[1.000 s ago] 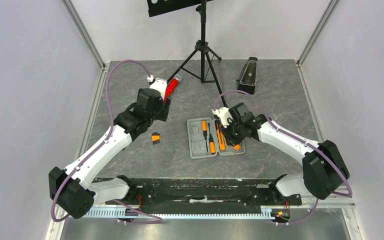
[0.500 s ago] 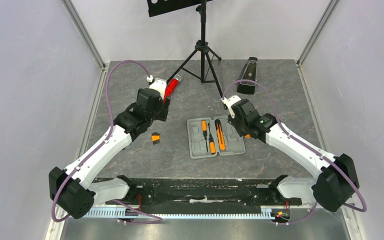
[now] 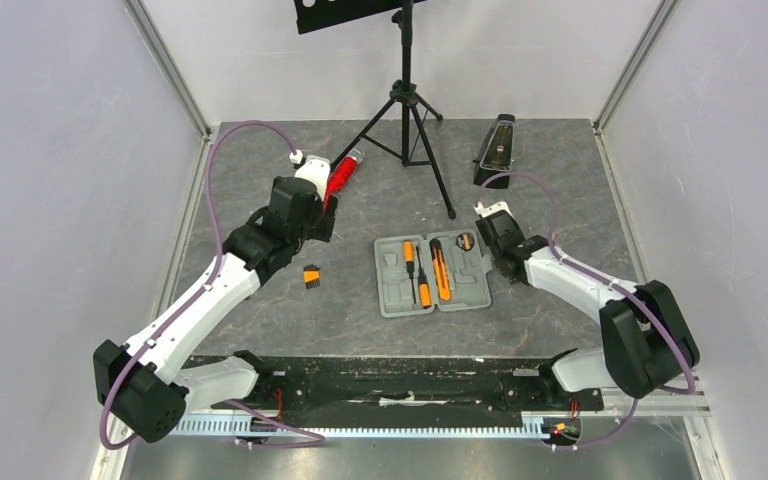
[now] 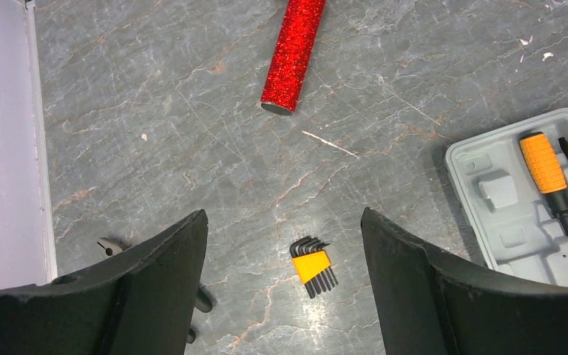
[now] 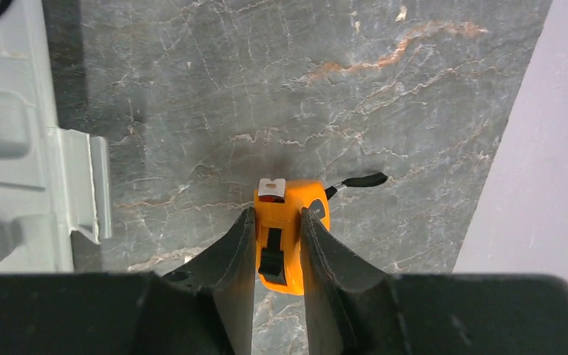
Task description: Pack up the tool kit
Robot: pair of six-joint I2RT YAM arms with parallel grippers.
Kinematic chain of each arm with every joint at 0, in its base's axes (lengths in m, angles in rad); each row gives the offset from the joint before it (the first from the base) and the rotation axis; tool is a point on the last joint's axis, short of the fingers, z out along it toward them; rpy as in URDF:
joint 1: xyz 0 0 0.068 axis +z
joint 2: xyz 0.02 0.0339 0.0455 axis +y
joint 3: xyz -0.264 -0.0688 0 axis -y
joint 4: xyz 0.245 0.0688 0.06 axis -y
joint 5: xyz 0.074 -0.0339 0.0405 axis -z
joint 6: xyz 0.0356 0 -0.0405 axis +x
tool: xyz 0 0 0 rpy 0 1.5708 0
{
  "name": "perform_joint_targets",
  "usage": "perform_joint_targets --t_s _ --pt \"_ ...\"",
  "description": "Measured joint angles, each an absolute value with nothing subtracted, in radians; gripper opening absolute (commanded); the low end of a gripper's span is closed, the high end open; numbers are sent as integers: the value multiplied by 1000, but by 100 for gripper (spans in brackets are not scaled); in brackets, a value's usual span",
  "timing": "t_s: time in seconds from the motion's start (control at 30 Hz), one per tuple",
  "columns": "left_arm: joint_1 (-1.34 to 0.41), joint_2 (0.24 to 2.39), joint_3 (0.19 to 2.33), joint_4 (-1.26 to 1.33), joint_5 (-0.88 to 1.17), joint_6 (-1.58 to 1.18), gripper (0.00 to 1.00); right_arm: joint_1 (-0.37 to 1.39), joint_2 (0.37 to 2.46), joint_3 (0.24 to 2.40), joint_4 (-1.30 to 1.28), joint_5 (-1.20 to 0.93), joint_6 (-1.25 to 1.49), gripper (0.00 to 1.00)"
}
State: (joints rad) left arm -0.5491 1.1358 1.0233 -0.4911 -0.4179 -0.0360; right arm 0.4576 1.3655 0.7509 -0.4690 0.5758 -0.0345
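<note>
The grey tool kit case (image 3: 390,297) lies open in the middle of the table. Two orange-handled screwdrivers (image 3: 409,254) and an orange knife (image 3: 442,272) lie in its recesses. My right gripper (image 5: 278,214) is shut on the orange tape measure (image 5: 296,194), held over bare table just right of the case (image 5: 15,96); the top view hides that tool under the wrist. A small orange hex key set (image 4: 313,265) lies on the table left of the case (image 4: 488,222). My left gripper (image 4: 282,214) hangs open above it, with nothing between its fingers.
A red glittery cylinder (image 4: 294,52) lies beyond the hex keys. A black metronome (image 3: 495,150) stands at the back right. A music stand's tripod (image 3: 405,110) stands behind the case. Lilac walls close both sides, one near the right gripper.
The right arm has swung from over the case's right half to just beyond its right edge, with the tape measure still gripped. The left arm has hardly moved.
</note>
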Motion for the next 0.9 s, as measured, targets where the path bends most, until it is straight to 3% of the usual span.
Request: perform_joint_targets --t_s 0.6,0.8,0.9 --pt "-549 1136 1014 -491 -418 -36 81 429 1416 676 -356 391 -32 58" --pt "-545 1136 1013 -491 -418 -36 81 387 1348 676 -385 329 19 76" --pt "-545 1136 1013 -491 -418 -36 81 355 1284 676 -383 318 60 79"
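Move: The right hand holds the tape measure clear of the table, on edge between the fingertips. The bare spot it is bound for lies about 5 cm below, 2 cm left and 1 cm back. From this hand the case's right half is centred some 16 cm left and 2 cm ahead, and the black tape roll in it about 15 cm left and 9 cm ahead. From the left hand, the spot lies roughly 50 cm right, 8 cm back and 20 cm below. The right fingers let go of the tape measure onto the table just right of the case: the hand sinks about 4 cm, drifting some 2 cm left, and the fingers start to spread partway down. Still opening wide, the hand then lifts nearly 3 cm off it, the wrist rolling its left side up by about 15 degrees. ##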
